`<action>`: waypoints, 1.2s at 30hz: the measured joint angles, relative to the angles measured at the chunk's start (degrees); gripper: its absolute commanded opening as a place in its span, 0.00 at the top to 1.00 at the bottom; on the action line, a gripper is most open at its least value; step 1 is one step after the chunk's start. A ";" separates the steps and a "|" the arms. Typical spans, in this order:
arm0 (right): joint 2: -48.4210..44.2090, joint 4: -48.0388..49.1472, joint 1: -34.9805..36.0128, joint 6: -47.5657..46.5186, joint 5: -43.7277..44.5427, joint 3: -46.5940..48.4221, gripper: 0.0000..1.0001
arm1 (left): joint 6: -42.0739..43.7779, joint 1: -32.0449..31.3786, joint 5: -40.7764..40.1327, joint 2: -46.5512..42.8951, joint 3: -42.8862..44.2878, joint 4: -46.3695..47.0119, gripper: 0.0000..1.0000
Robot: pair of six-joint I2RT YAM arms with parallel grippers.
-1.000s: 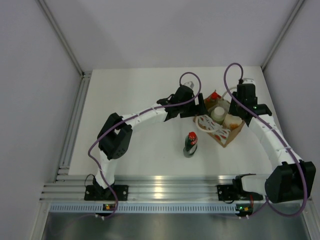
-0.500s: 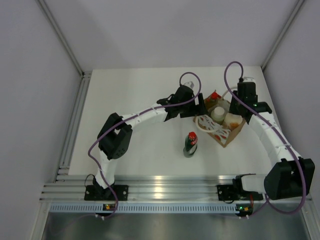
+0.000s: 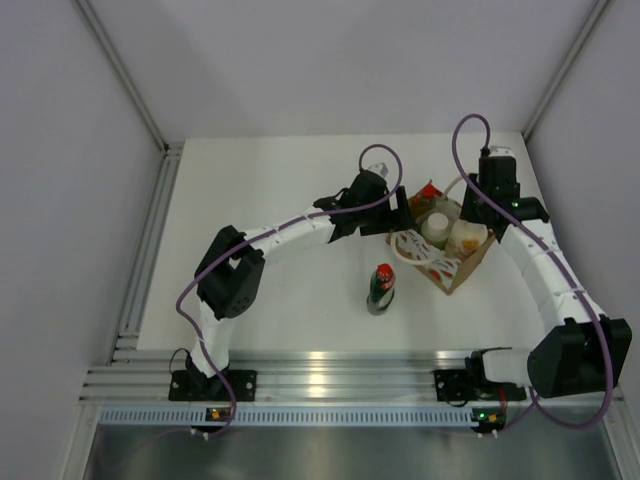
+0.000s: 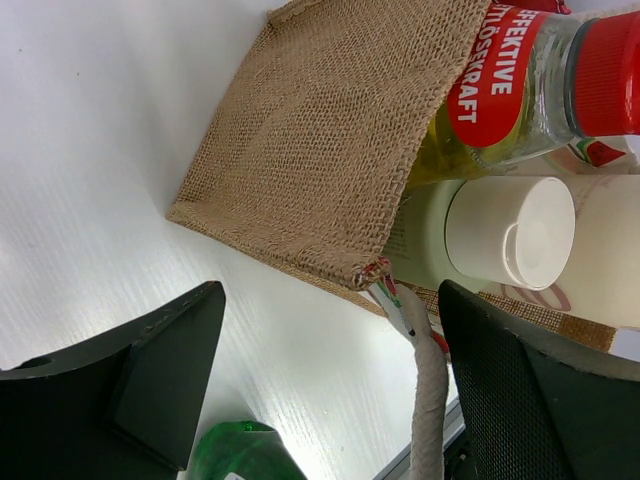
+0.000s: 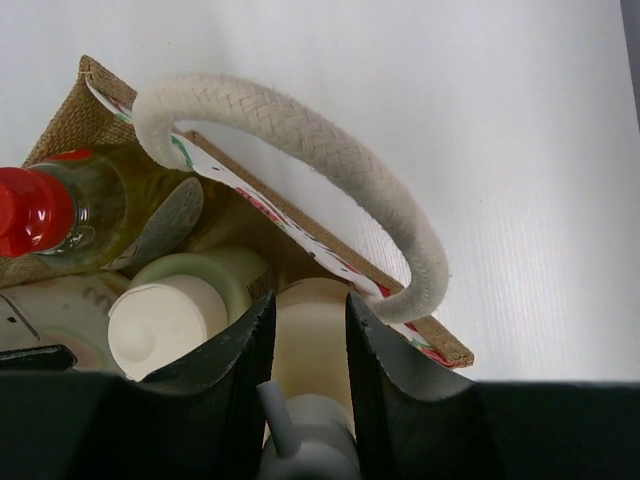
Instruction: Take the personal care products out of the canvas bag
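Observation:
The tan canvas bag [image 3: 452, 270] stands at the right of the table, its rope handle [image 5: 300, 150] looped up. My right gripper [image 3: 470, 230] reaches into it from above, shut on a cream bottle [image 5: 310, 345] against the bag's patterned wall. Beside that sit a pale bottle with a white cap [image 5: 165, 318] and a yellow bottle with a red cap [image 5: 60, 215]. My left gripper [image 4: 330, 300] stands open and empty, low beside the bag's burlap side [image 4: 320, 150]. A dark green bottle with a red cap [image 3: 381, 288] stands on the table in front of the bag.
The white table [image 3: 280, 200] is walled by grey panels at the back and both sides. An aluminium rail [image 3: 320, 385] runs along the near edge by the arm bases. The other rope handle [image 4: 430, 400] hangs just inside my left gripper's right finger.
My right gripper has shifted slightly toward the far side, still shut on the cream bottle. The left arm and the green bottle have not moved.

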 measured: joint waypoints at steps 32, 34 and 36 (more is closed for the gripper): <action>-1.77 -12.96 -0.02 -1.62 -2.58 15.50 1.00 | -0.04 0.00 0.00 0.00 0.00 0.00 0.08; -1.84 -14.10 -0.02 -1.73 -2.60 16.96 1.00 | -0.07 0.00 0.00 0.00 0.00 0.00 0.09; -2.01 -15.23 -0.02 -1.92 -2.58 18.45 1.00 | -0.07 0.00 0.00 0.00 0.00 0.00 0.09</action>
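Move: My right hand already has the pump bottle by its head, with the bottle's body about 9 cm below and its lower part still in the canvas bag. The bag's middle is some 4 cm to the left, 2 cm back and 13 cm below. The white-capped bottle lies about 6 cm left and 1 cm ahead, the oil bottle some 8 cm left and 7 cm ahead. For my left hand, the pump bottle is about 15 cm right and 4 cm back. I keep my right fingers shut on the head of the pump bottle and, after a brief hold, draw it straight up out of the canvas bag by nearly 10 cm, speeding up as it clears the white-capped bottle beside it. My wrist stays almost as it was, tipping up only about 5 degrees. ##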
